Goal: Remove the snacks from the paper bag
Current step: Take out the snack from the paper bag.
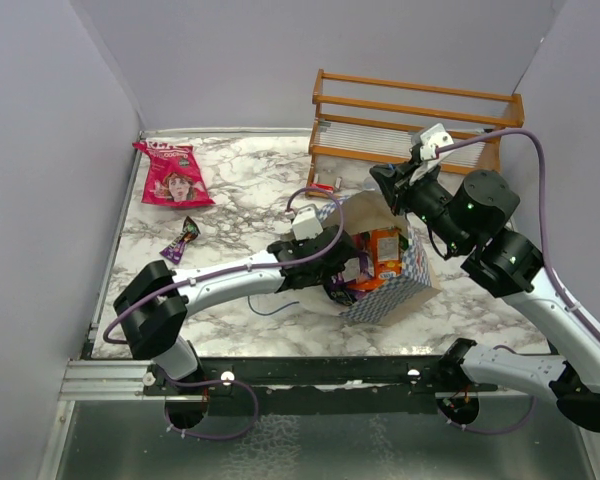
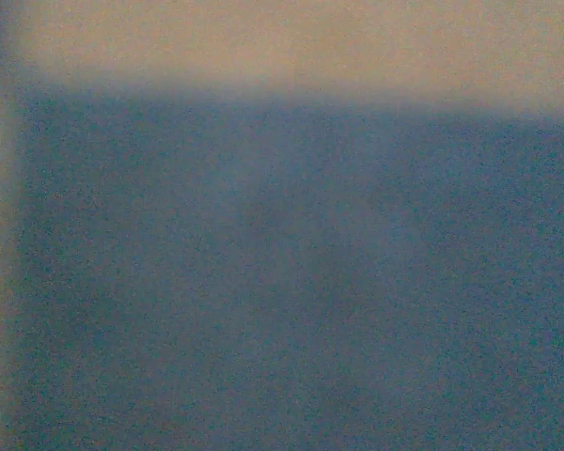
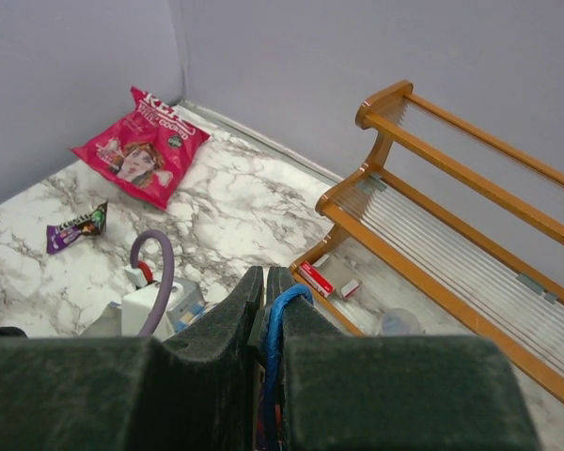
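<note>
The blue-and-white checkered paper bag (image 1: pixel 405 285) stands tilted mid-table, its mouth open toward the left. My right gripper (image 1: pixel 382 186) (image 3: pixel 265 278) is shut on the bag's blue cord handle (image 3: pixel 280 315) and holds the far rim up. An orange snack packet (image 1: pixel 384 255) shows inside. My left gripper (image 1: pixel 338 272) reaches into the mouth, its fingers hidden among the packets. The left wrist view is only a dark blue blur under a tan band. A pink-red snack bag with a face (image 1: pixel 175 175) (image 3: pixel 141 143) and a small purple packet (image 1: pixel 180 240) (image 3: pixel 77 228) lie on the marble at the far left.
A wooden rack (image 1: pixel 415 125) (image 3: pixel 451 216) stands at the back right, just behind the bag. A small red-and-white item (image 1: pixel 323 186) (image 3: pixel 315 278) lies at its left foot. Grey walls close the table at the left, back and right.
</note>
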`<state>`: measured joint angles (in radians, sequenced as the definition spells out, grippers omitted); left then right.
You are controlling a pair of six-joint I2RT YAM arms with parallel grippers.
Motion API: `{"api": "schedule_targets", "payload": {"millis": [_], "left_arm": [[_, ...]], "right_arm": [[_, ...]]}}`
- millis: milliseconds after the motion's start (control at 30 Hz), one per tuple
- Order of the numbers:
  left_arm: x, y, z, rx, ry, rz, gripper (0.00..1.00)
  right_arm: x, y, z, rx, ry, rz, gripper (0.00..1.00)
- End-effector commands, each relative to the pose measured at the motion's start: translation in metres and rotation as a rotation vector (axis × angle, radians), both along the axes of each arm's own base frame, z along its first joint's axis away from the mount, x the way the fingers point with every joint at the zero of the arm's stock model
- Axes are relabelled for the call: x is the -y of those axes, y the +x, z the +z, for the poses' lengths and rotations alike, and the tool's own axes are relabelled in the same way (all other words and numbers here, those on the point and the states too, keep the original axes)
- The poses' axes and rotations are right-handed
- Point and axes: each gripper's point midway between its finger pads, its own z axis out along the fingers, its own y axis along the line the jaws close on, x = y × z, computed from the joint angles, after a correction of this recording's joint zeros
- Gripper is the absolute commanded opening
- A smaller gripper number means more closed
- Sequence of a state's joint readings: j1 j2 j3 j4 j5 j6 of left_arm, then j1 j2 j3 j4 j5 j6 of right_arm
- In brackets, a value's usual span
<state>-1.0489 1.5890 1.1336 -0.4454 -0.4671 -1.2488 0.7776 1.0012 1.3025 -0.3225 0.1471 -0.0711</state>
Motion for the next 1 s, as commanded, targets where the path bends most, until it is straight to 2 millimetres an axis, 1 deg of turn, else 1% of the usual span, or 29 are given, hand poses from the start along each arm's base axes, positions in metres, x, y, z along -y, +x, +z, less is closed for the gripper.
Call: {"api": "schedule_targets", "payload": {"millis": [0,67,133,200,267,367,467,533,700,800,833,867,900,933,967], "left_arm": [[0.009,0.006,0.018,0.044,-0.05,-0.043,0.39],[0.007,0.006,0.026,0.067,-0.08,-0.056,0.24],[0.005,0.008,0.035,0.089,-0.117,-0.072,0.12],[0.006,0.009,0.046,0.118,-0.156,-0.114,0.05],[0.009,0.008,0.061,0.143,-0.211,-0.159,0.0],[0.016,0.004,0.088,0.194,-0.263,-0.254,0.0],[0.023,-0.001,0.121,0.26,-0.286,-0.349,0.0],[0.022,-0.005,0.145,0.309,-0.281,-0.401,0.0],[0.01,-0.004,0.204,0.457,-0.264,-0.444,0.0],[0.002,-0.008,0.239,0.549,-0.251,-0.488,0.0],[0.0,-0.01,0.254,0.587,-0.25,-0.505,0.0],[-0.005,-0.012,0.264,0.619,-0.239,-0.52,0.0],[-0.009,-0.013,0.268,0.642,-0.22,-0.529,0.0],[-0.017,-0.014,0.285,0.685,-0.215,-0.523,0.0],[-0.023,-0.015,0.293,0.717,-0.201,-0.523,0.0]], "right_arm": [[0.003,-0.012,0.04,0.08,0.095,0.03,0.06],[0.004,-0.011,0.038,0.078,0.091,0.027,0.06],[0.004,-0.011,0.036,0.074,0.089,0.026,0.06],[0.004,-0.01,0.032,0.069,0.093,0.021,0.06],[0.002,-0.01,0.029,0.058,0.106,0.026,0.06],[-0.002,-0.012,0.027,0.05,0.114,0.049,0.06],[-0.001,-0.01,0.026,0.048,0.114,0.035,0.06],[0.002,-0.01,0.026,0.047,0.114,0.022,0.06],[0.014,-0.009,0.026,0.046,0.114,-0.03,0.05],[0.022,-0.007,0.028,0.048,0.119,-0.073,0.05],[0.025,-0.006,0.029,0.047,0.12,-0.084,0.04],[0.027,-0.007,0.032,0.049,0.125,-0.093,0.04],[0.028,-0.006,0.034,0.05,0.127,-0.099,0.03],[0.03,-0.007,0.037,0.053,0.134,-0.103,0.03],[0.032,-0.008,0.039,0.057,0.139,-0.107,0.03]]}}
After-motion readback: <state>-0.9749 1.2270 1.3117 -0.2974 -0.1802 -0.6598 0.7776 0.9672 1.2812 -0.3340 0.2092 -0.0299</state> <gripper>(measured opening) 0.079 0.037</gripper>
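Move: The left hand is down inside the paper bag, open around the purple snack, whose middle lies about 1 cm ahead, 2 cm right and 2 cm below. The orange snack is some 7 cm right and 1 cm ahead of the hand, 2 cm lower; the blue snack is roughly 3 cm back, 3 cm left and 3 cm below. From the right hand, still holding the handle, the purple snack is about 32 cm down, 6 cm left and 3 cm back. The left fingers pinch the purple snack and draw it up about 24 cm, tipping upward and turning clockwise. ##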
